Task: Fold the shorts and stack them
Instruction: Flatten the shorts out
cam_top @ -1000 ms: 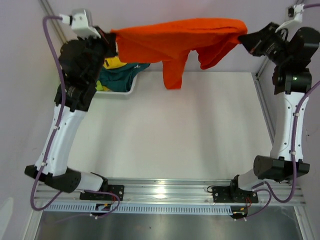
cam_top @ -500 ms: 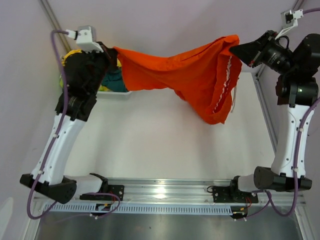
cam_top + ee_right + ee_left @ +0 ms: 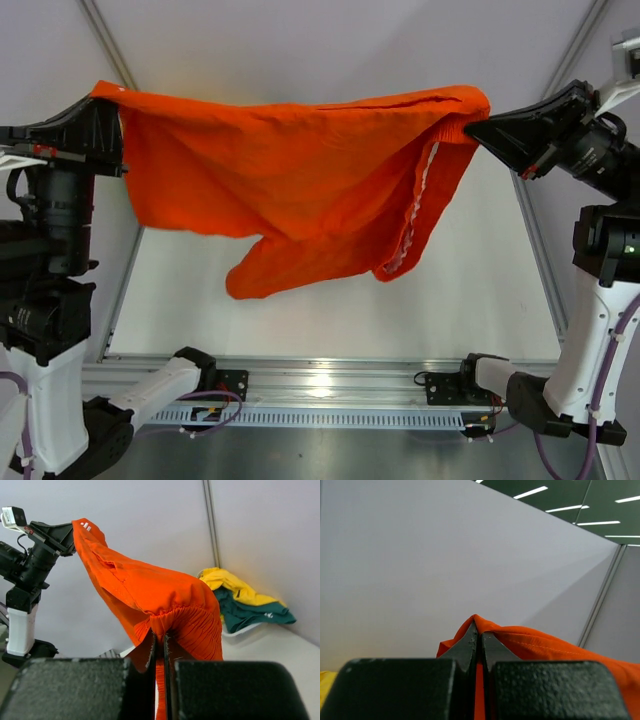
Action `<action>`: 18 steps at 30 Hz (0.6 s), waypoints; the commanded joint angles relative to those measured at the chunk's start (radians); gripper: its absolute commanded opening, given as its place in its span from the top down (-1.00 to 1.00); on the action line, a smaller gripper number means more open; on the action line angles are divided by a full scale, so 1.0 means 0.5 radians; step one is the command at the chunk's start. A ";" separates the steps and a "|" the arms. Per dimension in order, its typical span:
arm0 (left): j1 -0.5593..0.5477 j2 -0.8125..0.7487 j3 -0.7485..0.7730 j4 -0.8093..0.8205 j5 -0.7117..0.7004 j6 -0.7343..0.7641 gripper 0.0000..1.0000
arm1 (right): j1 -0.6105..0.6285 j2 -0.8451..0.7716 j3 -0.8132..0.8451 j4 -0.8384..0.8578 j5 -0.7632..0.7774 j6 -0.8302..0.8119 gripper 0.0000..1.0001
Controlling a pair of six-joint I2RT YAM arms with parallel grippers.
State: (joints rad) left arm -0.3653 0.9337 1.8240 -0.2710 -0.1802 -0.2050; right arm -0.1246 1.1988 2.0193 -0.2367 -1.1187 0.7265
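Note:
The orange shorts [image 3: 300,190] hang spread out high above the table, stretched between both grippers. My left gripper [image 3: 112,100] is shut on one upper corner of them, and the left wrist view shows orange cloth [image 3: 545,642] pinched between its tips [image 3: 479,632]. My right gripper [image 3: 472,128] is shut on the gathered waistband [image 3: 185,615] at the other end, the fabric caught between its tips [image 3: 160,635]. One leg droops down at the middle [image 3: 265,275]. In the right wrist view, yellow shorts [image 3: 235,587] and teal shorts [image 3: 250,612] lie piled together.
The yellow and teal shorts rest in a white basket [image 3: 245,630] at the table's far corner; the top view hides it behind the orange cloth. The white table [image 3: 300,325] lies below. Metal frame posts [image 3: 535,230] run along its sides, and a rail [image 3: 330,380] along its near edge.
Both arms have risen and swung apart, lifting the orange shorts toward the camera and pulling them out wide. The basket, visible at the left before, is now covered in the top view.

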 commanded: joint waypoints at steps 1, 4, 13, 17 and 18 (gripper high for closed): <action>0.025 0.096 -0.058 -0.096 -0.054 0.088 1.00 | -0.006 -0.023 -0.185 -0.033 -0.005 0.081 1.00; 0.025 0.078 -0.245 -0.032 -0.038 0.082 1.00 | -0.002 -0.145 -0.451 -0.128 0.090 0.035 1.00; 0.028 0.423 -0.871 0.428 -0.008 0.011 1.00 | -0.048 -0.379 -1.890 0.046 0.491 0.121 1.00; 0.022 0.867 -0.884 0.649 0.206 -0.059 1.00 | -0.082 -0.299 -2.035 0.029 0.709 -0.002 1.00; 0.022 0.960 -0.850 0.680 0.240 -0.090 1.00 | -0.091 -0.272 -2.038 0.029 0.746 -0.011 1.00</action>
State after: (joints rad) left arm -0.3634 1.2926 1.3865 -0.0746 -0.1452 -0.2085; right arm -0.1543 1.0744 0.9791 -0.3080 -0.8474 0.7475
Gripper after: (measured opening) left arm 0.006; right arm 0.032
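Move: Both hands hold the orange shorts up between them. The shorts' middle hangs some 20 cm below the left hand and 17 cm to its right, and about 16 cm left of and 16 cm below the right hand. The bare table middle is roughly 12 cm ahead, 20 right and 65 below the left hand, and 12 ahead, 13 left and 60 below the right. The clothes basket stands about 36 cm ahead, 8 left and 60 below the left hand. Forward and down together, gathering speed, both arms swing the held-up shorts towards the table. The left goes down about 25 cm, nearly as far forward and somewhat right, tipping its fingers down; the right mostly sinks, some 33 cm with a third of that forward, its fingers pitching down steeply. Both keep their pinch, the right on the gathered waistband. ##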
